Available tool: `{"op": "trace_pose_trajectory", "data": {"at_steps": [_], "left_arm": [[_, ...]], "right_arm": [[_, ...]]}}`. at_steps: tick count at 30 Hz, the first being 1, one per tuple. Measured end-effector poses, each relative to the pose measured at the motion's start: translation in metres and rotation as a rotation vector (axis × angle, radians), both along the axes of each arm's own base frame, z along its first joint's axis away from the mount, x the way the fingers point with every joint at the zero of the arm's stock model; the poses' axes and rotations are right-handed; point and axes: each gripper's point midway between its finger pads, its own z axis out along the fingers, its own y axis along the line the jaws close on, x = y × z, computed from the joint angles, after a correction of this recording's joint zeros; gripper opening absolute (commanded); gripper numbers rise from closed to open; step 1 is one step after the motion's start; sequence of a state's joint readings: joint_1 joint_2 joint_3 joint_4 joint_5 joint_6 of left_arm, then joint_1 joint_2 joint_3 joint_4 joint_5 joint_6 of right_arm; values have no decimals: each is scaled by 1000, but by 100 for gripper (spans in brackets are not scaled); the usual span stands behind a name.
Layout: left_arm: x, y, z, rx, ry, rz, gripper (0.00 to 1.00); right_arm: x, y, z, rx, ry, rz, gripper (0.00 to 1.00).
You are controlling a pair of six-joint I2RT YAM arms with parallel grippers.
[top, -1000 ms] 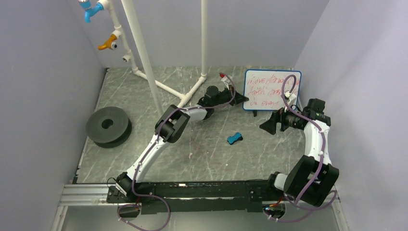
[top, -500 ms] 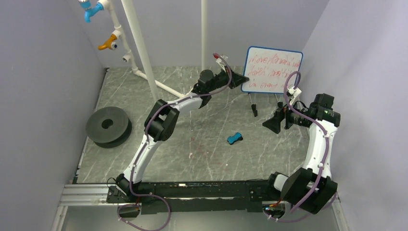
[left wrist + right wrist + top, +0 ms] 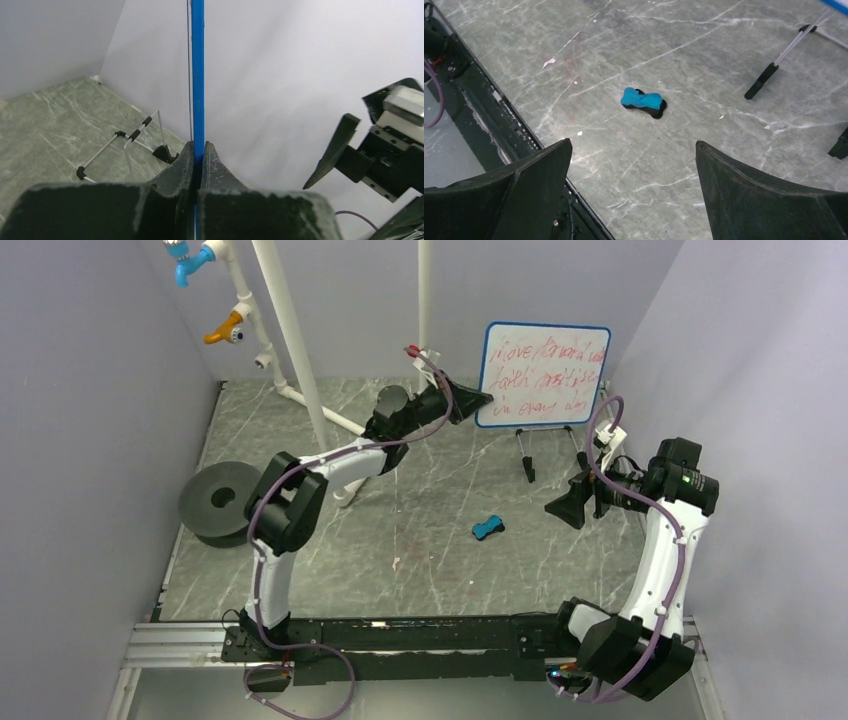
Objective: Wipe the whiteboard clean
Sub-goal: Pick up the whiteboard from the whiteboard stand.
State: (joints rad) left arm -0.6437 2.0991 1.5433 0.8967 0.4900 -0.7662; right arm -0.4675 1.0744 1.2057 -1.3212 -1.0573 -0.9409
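Note:
The whiteboard (image 3: 545, 375), blue-rimmed with red handwriting, hangs in the air at the back, clear of its wire easel (image 3: 548, 448). My left gripper (image 3: 478, 400) is shut on the board's left edge. The left wrist view shows the board edge-on as a blue strip (image 3: 198, 75) pinched between the fingers of that gripper (image 3: 198, 152). My right gripper (image 3: 563, 506) hovers open and empty to the right, below the board. In the right wrist view a small blue eraser (image 3: 643, 100) lies on the table ahead of the wide-apart fingers of the gripper (image 3: 633, 146), also seen from above (image 3: 488, 528).
A black foam ring (image 3: 226, 502) lies at the left. A white pipe frame (image 3: 300, 360) with blue and orange taps stands at the back left. The easel's black-tipped legs (image 3: 761, 80) rest right of the eraser. A black rail (image 3: 400, 635) runs along the near edge.
My left arm has lifted the whiteboard off the easel, up and to the left. The right arm has drawn back slightly, gripper still open.

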Motion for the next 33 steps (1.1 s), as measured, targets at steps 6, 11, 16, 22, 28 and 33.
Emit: {"op": "trace_pose_trajectory", "data": {"at_steps": [6, 11, 16, 22, 28, 33], "left_arm": [[-36, 37, 38, -14, -79, 66, 0], [-68, 75, 66, -12, -154, 142, 0], [-96, 111, 79, -3, -196, 226, 0], [-123, 149, 52, 54, -163, 310, 0], [-146, 188, 18, 116, -102, 402, 0], [-159, 218, 2, 123, -85, 495, 0]], "right_arm": [[-11, 6, -2, -2, 14, 27, 95], [-19, 10, 1, -17, -5, 44, 96], [-27, 18, 0, -28, -19, 87, 99], [-40, 42, -21, -46, 0, 196, 99], [-42, 65, -48, -86, 14, 302, 100], [-31, 73, -57, -90, 2, 339, 100]]}}
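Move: The whiteboard, already pinched at its left edge and clear of the stand, has its middle some 13 cm right and 2 cm ahead of the left gripper. The place to bring that gripper is about 16 cm back and 22 cm left. The leaning white pole's foot is 31 cm left, 3 cm back; the empty stand, 20 cm right, 10 cm ahead. From the open right gripper, the blue eraser lies about 11 cm left, 7 cm ahead and 22 cm below. Keep the left gripper shut on the whiteboard's edge and swing it left and back, about 27 cm in all, away from the stand, arcing up some 8 cm and down again while turning nearly 30 degrees counter-clockwise. Bring the wide-open right gripper first a little back, then left and down towards the eraser, turning some 20 degrees counter-clockwise, without touching it. ##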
